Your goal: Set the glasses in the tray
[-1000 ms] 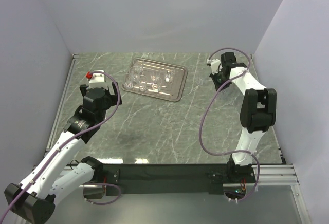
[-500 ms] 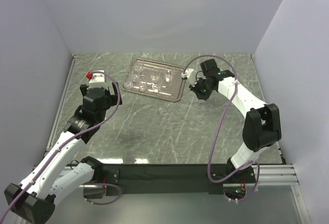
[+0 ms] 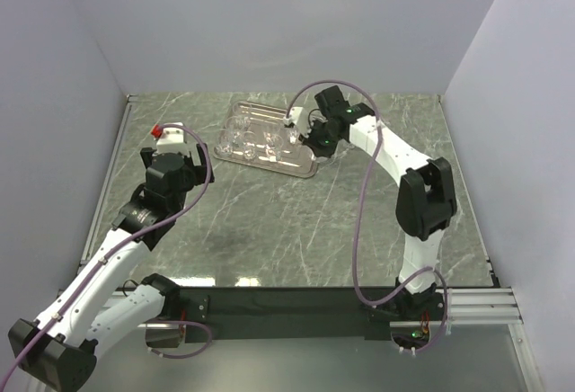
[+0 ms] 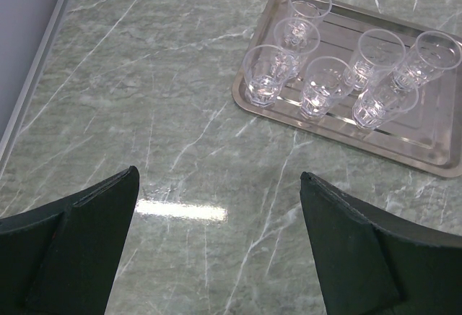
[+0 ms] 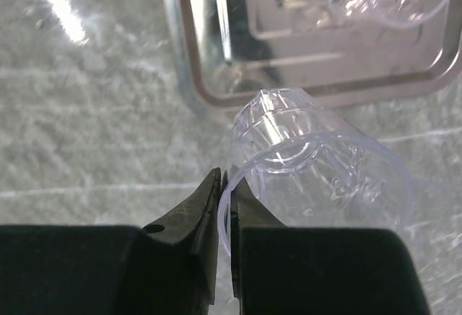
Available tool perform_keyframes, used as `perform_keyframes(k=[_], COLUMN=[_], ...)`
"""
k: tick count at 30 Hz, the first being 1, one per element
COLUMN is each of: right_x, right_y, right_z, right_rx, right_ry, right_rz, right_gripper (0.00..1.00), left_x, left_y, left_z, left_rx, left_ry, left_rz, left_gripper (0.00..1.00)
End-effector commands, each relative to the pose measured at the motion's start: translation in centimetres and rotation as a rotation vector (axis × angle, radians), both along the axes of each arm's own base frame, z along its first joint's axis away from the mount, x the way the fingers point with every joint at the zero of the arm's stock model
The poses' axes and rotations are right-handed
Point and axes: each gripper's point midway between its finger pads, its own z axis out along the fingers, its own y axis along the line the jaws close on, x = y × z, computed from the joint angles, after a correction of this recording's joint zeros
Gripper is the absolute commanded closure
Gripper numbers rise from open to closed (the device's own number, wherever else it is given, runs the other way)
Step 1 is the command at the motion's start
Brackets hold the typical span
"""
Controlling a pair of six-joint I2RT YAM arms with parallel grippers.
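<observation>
The silver tray [image 3: 311, 170] lies at the back middle of the marble table, with several clear glasses [image 3: 239, 135] standing in it. My right gripper [image 3: 308, 138] hovers at the tray's right end. In the right wrist view this gripper [image 5: 225, 181] is shut on the rim of one clear glass [image 5: 317, 170], which hangs over the tray's rim [image 5: 189, 76] and the table beside it. My left gripper [image 4: 218, 175] stands open and holds nothing, above bare marble short of the tray [image 4: 433, 162] and its glasses [image 4: 323, 95].
Grey walls close in the table on three sides. A metal rail [image 3: 108, 176] runs along the left edge and a black base bar [image 3: 287, 307] along the near edge. The right arm's purple cable [image 3: 359, 221] loops above the table's right half.
My right arm has swung left from the table's back right to the tray's right end, its gripper staying shut. The left arm has not moved.
</observation>
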Motion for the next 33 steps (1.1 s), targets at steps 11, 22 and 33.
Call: perform_keyframes(k=[11,22,33], right_x=[6.1,7.9,8.0], right_y=[4.1,4.2,3.8], right_z=[-0.8,-1.7,1.1], right_rx=[-0.016,-0.044,-0.033], right_ry=[-0.092,-0.116,-0.177], right_rz=[-0.013,-0.047,-0.077], right_gripper=[0.99,0.83,0.67], left_x=[0.7,0.7,0.5], left_y=[-0.1,-0.2,0.0], left_z=[0.1,0.2,0.4], left_rx=[0.003,-0.001,-0.004], left_ry=[-0.015,-0.016,-0.024], left_rz=[0.000,-0.008,0.000], left_gripper=[0.01,0.00,0.01])
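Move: The right hand holds a glass by its wall, up off the table just short of the tray; the free spot for it in the tray's near-right part is about 9 cm ahead and 2 cm left, some 9 cm below. A standing glass is roughly 9 cm to the left of that spot, level with it, and another about 6 cm beyond it and 2 cm left. From the left hand the spot lies about 18 cm ahead, 31 cm right and 20 cm below. Forward, down and a little left, the right hand carries the held glass over the tray's rim into the free near-right spot, about 7 cm forward and 4 cm down. The sinking and leftward drift die out; easing on the last centimetre forward, the fingers part about a quarter of their range, one pad still inside the glass, the other outside. ##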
